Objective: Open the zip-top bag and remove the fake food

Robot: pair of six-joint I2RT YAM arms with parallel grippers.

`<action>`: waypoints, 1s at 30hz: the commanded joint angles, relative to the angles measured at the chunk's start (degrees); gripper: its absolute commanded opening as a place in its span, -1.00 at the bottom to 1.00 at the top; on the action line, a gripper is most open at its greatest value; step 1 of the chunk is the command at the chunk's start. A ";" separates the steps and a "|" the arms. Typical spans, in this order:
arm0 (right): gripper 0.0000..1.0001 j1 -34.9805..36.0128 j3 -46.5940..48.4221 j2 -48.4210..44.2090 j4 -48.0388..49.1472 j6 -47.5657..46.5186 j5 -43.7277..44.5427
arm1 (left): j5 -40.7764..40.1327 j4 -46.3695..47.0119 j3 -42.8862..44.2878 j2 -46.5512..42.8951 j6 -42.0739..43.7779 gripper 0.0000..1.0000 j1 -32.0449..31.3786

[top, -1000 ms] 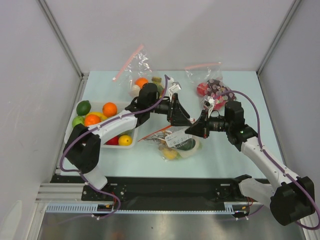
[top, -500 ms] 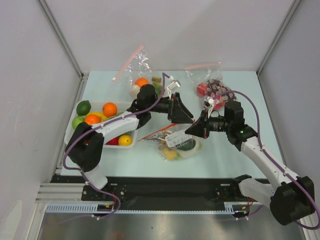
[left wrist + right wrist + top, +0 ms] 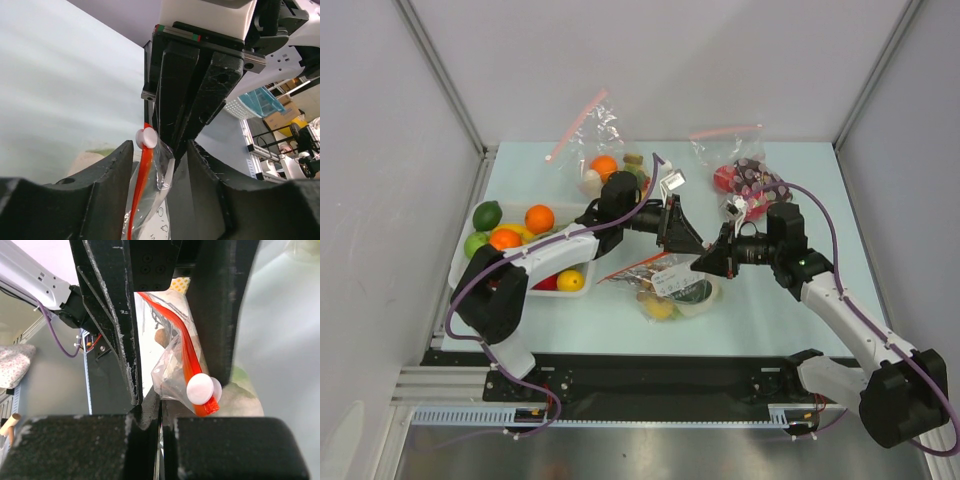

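Note:
The zip-top bag (image 3: pixel 665 278) lies crumpled at the table's middle, white label up. Through it show the fake food's yellow fruit (image 3: pixel 659 307) and dark green piece (image 3: pixel 695 292). My right gripper (image 3: pixel 161 407) is shut on a clear corner of the bag beside the white slider (image 3: pixel 200 389) on the red-orange zip rim (image 3: pixel 186 357). My left gripper (image 3: pixel 160 155) faces it from the other side. Its jaws stand open on either side of the rim (image 3: pixel 139 190) and slider (image 3: pixel 148 136), with gaps at both pads. In the top view the two grippers (image 3: pixel 700 250) meet tip to tip above the bag.
A white bin (image 3: pixel 456 266) at the left holds oranges, limes and a lemon. Two clear bags with pink zip strips lie at the back, one with orange toys (image 3: pixel 603 160) and one with red-purple toys (image 3: pixel 735 175). Grey walls close in three sides.
My left gripper's jaws have narrowed around the bag's zip rim and the arm has edged slightly right. The right gripper has kept its hold and place.

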 commanded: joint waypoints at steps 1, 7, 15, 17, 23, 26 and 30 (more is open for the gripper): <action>-1.00 0.36 2.30 -0.35 2.77 -0.38 -1.24 | -0.36 -0.30 0.98 -1.10 2.13 0.02 -1.18; -1.00 0.53 2.30 -0.61 2.68 -0.64 -0.97 | 1.93 4.37 0.89 -0.14 -1.48 -0.46 -2.06; -1.00 0.27 2.65 -1.05 1.28 -1.52 1.04 | 0.62 -0.96 -0.17 -3.38 2.64 -0.99 -2.15; -1.00 0.27 2.74 -1.31 0.05 -1.96 2.45 | -0.79 -2.57 -0.34 -4.70 5.11 -0.99 -1.98; -1.00 -0.96 2.66 -3.68 -0.84 -2.05 9.13 | -1.59 -4.85 -0.60 -7.96 6.78 -0.99 -1.10; -1.00 -2.28 1.87 -5.35 0.57 -1.35 11.24 | -1.24 -6.62 -0.78 -7.96 7.84 -0.99 -1.10; -1.00 -4.12 1.16 -6.67 1.27 -0.21 11.86 | -1.23 -8.46 -1.31 -8.48 9.06 -0.99 -1.01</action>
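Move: The white slider on the end of the orange zip strip sits right at my half-open left fingertips, about 1 cm ahead and 1 cm to the right, level with them. In the bag below that hand, the avocado lies some 17 cm down, 3 cm back and 1 cm right; the yellow food is about 6 cm back, 6 cm left and 18 cm down. From my right hand the slider is about 2 cm ahead, 1 cm left and 1 cm up. I shut my left fingers on the slider end of the zip strip, staying nearly in place while my right fingers keep their pinch on the bag film beside it. Then I lift the left hand about 2 cm, drifting a little back, and draw the right hand some 3 cm forward and to its right, rising slightly and turning about 10 degrees clockwise, away from the left hand. ##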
